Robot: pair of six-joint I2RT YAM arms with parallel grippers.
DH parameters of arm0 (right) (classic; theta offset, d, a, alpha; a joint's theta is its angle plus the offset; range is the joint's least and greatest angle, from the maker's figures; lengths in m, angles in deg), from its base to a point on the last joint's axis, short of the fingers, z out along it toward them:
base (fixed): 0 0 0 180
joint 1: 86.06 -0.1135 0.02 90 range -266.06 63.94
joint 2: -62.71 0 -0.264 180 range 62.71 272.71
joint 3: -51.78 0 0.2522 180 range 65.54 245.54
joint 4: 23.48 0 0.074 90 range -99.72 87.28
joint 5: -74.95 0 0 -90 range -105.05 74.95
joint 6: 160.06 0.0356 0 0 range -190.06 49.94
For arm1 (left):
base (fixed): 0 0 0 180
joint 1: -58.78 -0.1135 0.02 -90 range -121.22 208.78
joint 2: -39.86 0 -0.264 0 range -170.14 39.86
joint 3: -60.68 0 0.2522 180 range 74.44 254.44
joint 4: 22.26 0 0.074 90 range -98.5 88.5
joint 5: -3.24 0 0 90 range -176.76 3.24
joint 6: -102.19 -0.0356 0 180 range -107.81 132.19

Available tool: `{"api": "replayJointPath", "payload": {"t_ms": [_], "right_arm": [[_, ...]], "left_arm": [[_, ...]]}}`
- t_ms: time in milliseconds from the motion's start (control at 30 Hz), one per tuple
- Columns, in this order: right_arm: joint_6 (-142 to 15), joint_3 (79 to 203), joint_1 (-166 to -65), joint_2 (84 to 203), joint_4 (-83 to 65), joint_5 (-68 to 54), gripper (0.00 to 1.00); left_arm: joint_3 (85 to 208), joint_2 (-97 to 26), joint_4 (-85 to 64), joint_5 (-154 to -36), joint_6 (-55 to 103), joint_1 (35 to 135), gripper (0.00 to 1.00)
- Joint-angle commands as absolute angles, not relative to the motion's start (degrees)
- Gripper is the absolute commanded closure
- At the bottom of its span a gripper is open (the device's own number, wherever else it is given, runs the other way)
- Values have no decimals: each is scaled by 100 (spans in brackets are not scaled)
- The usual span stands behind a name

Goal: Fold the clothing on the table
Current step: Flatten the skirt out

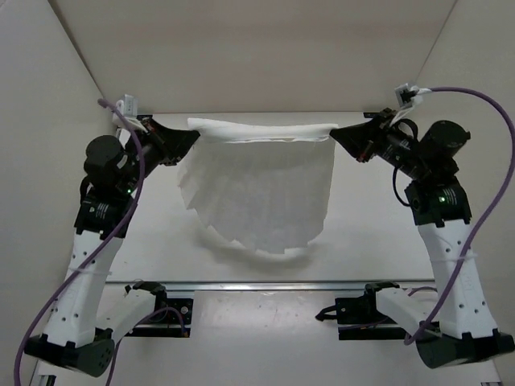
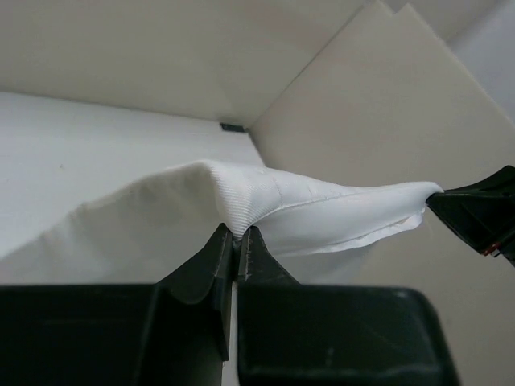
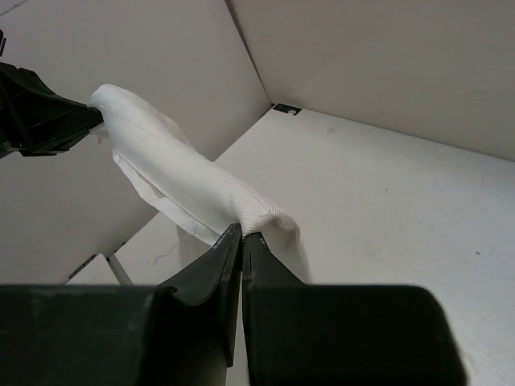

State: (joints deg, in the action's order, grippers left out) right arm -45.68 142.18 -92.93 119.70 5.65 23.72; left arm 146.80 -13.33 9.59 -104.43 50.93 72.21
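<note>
The clothing (image 1: 257,189), a thin white crinkled piece, hangs in the air above the table (image 1: 378,241), stretched between both grippers by its top edge. My left gripper (image 1: 193,135) is shut on the clothing's upper left corner. My right gripper (image 1: 335,131) is shut on its upper right corner. In the left wrist view the black jaws (image 2: 236,233) pinch a fold of the clothing (image 2: 322,205), and the other gripper's tip (image 2: 471,213) holds the far end. In the right wrist view the gripper (image 3: 241,232) pinches the clothing (image 3: 189,177) the same way. The lower hem hangs loose, its shadow on the table.
White walls (image 1: 48,121) close in the table on the left, back and right. A metal rail (image 1: 265,284) runs along the near edge, with both arm bases (image 1: 161,310) bolted just below it. A small dark bracket (image 3: 286,108) sits in the far corner.
</note>
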Motion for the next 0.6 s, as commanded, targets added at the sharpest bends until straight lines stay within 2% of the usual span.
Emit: {"api": "replayJointPath", "payload": {"t_ms": [0,133,200,267,300,400,567], "right_arm": [[-4711,14235,-9185,12895,1023,2309,100],[-4729,14611,-9467,13828,952,2170,100],[-4615,15121,-9397,14494,1119,2019,100],[-4746,16129,-9405,14917,1547,1968,100],[-4843,16613,-9475,15041,1776,1750,100],[-4940,17328,-9433,15183,1937,1492,100],[-4747,17471,-9125,15543,2007,1950,99]], "left_arm": [[14266,-2173,1392,-10485,4910,7038,100],[14315,-2911,1285,-10434,4753,7073,100],[14868,-3481,1496,-10197,4447,7082,100],[16069,-4255,2205,-10231,4042,6951,100],[16666,-4467,2426,-10275,3979,6959,100],[17347,-4610,2604,-10100,3917,6775,100],[16956,-4549,2429,-10108,3943,6642,100]]}}
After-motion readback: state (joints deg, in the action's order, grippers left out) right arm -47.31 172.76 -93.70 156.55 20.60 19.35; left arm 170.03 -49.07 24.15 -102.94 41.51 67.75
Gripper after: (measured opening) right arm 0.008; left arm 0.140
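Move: The skirt hangs between both grippers from its pinched edge, its body swung back: its middle is about 12 cm right of the left hand, 7 cm back and 17 cm lower, and about 11 cm left of the right hand, 6 cm back and 18 cm lower. The table's far-left black block lies some 48 cm ahead, 24 cm left and 43 cm below the left hand. The far-right block lies roughly 49 cm ahead, 23 cm right and 44 cm below the right hand. The skirt, still pinched at its edge by both shut grippers, is flung out towards the far side of the table: both hands sweep forward about 15 cm while diving nearly as far, fingertips tipping down some 30 degrees. Then the forward travel dies out and both rise partway again, tips levelling slightly, grips kept. ##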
